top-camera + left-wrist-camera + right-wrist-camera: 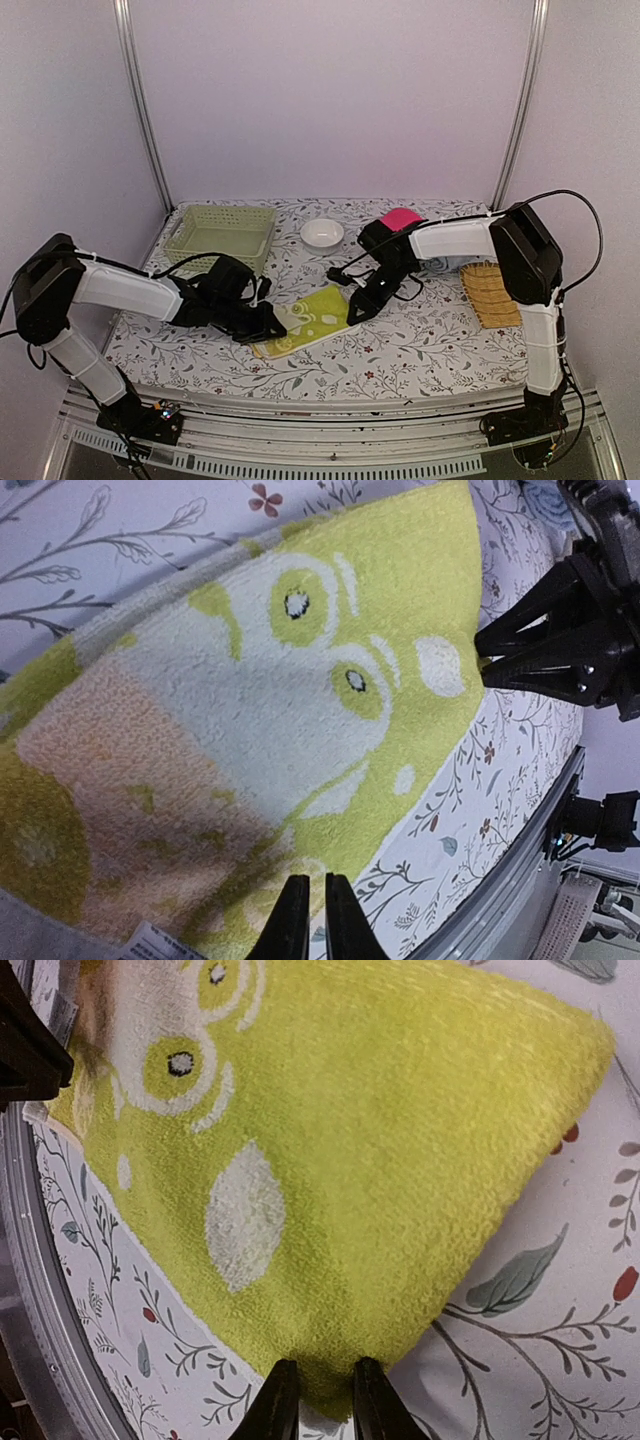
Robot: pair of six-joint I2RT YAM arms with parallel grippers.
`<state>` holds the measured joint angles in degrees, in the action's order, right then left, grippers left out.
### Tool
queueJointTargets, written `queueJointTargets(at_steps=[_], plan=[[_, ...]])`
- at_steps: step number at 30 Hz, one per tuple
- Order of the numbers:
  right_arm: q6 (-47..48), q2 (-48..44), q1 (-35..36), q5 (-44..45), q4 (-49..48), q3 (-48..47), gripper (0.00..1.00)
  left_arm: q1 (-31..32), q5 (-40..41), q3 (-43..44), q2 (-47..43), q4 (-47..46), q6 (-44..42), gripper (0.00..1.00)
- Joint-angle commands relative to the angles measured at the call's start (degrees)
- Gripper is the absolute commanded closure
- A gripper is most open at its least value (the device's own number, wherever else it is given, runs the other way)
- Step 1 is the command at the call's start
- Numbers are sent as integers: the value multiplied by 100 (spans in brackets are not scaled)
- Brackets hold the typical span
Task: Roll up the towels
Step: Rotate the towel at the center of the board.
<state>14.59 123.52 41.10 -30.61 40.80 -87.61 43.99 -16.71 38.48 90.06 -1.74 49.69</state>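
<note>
A small yellow-green-and-cream towel (318, 318) lies flat on the flowered table, near the front middle. My left gripper (277, 324) is at the towel's left end. In the left wrist view its jaws (315, 882) are nearly together just above the towel's (330, 680) near edge. My right gripper (356, 308) is at the towel's right end. Its fingers (325, 1365) close on a bunched green corner of the towel (380, 1160). A bright pink towel (401, 218) sits at the back, partly behind the right arm.
A pale green plastic basket (220, 234) stands at the back left, with a white bowl (322, 233) beside it. A yellow slatted tray (492, 293) lies at the right edge. The table's metal front rail (520, 880) runs close to the towel.
</note>
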Motion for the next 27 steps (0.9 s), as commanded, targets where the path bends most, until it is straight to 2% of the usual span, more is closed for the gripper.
queueJointTargets(at_steps=[1, 5, 9, 12, 14, 17, 21, 27], plan=[[50, -75, -130, -124, -136, 377, 77, 66, 29, 299, 203, 155, -227, 90], [152, -387, 98, -347, -296, 1092, 78, -9, 228, 671, 578, 320, -621, 89], [301, -724, 690, -717, -420, 1651, 78, -200, 203, 1186, 1215, 519, -1042, 90], [509, -981, 947, -1276, -265, 1651, 77, -258, 225, 1556, 1563, 589, -1330, 90], [550, -1276, 913, -1226, -228, 1611, 76, -258, 112, 1762, 1655, 586, -1557, 90], [753, -1705, 696, -964, -62, 1529, 72, -177, 86, 1790, 1368, 509, -1708, 89], [919, -1981, 176, -1157, 158, 1295, 71, 16, 287, 1342, 575, 186, -1818, 88], [791, -1618, 39, -875, -84, 753, 73, 353, -4, 721, 117, -183, -1819, 87]])
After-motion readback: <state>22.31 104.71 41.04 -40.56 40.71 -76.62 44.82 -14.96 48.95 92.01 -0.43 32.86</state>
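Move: The folded towel lies slantwise between the hands: its middle is about 5 cm to the right and 4 cm ahead of the left hand and about 3 cm below it. From the right hand, already on the towel's right end, that middle is some 10 cm to the left, about level fore and aft. The green basket stands some 27 cm ahead and 14 cm left of the left hand; the white bowl 27 cm ahead and 7 cm left of the right. Still on the towel's right end, the right fingertips drag it back about 12 cm towards the base, while the left hand, fingers nearly shut, slides about 6 cm forward and some 3 cm right along the left part, sinking a little, to turn the towel clockwise. Then both lift off, the right rising 9 cm and swinging forward again, the left rising and easing back. ##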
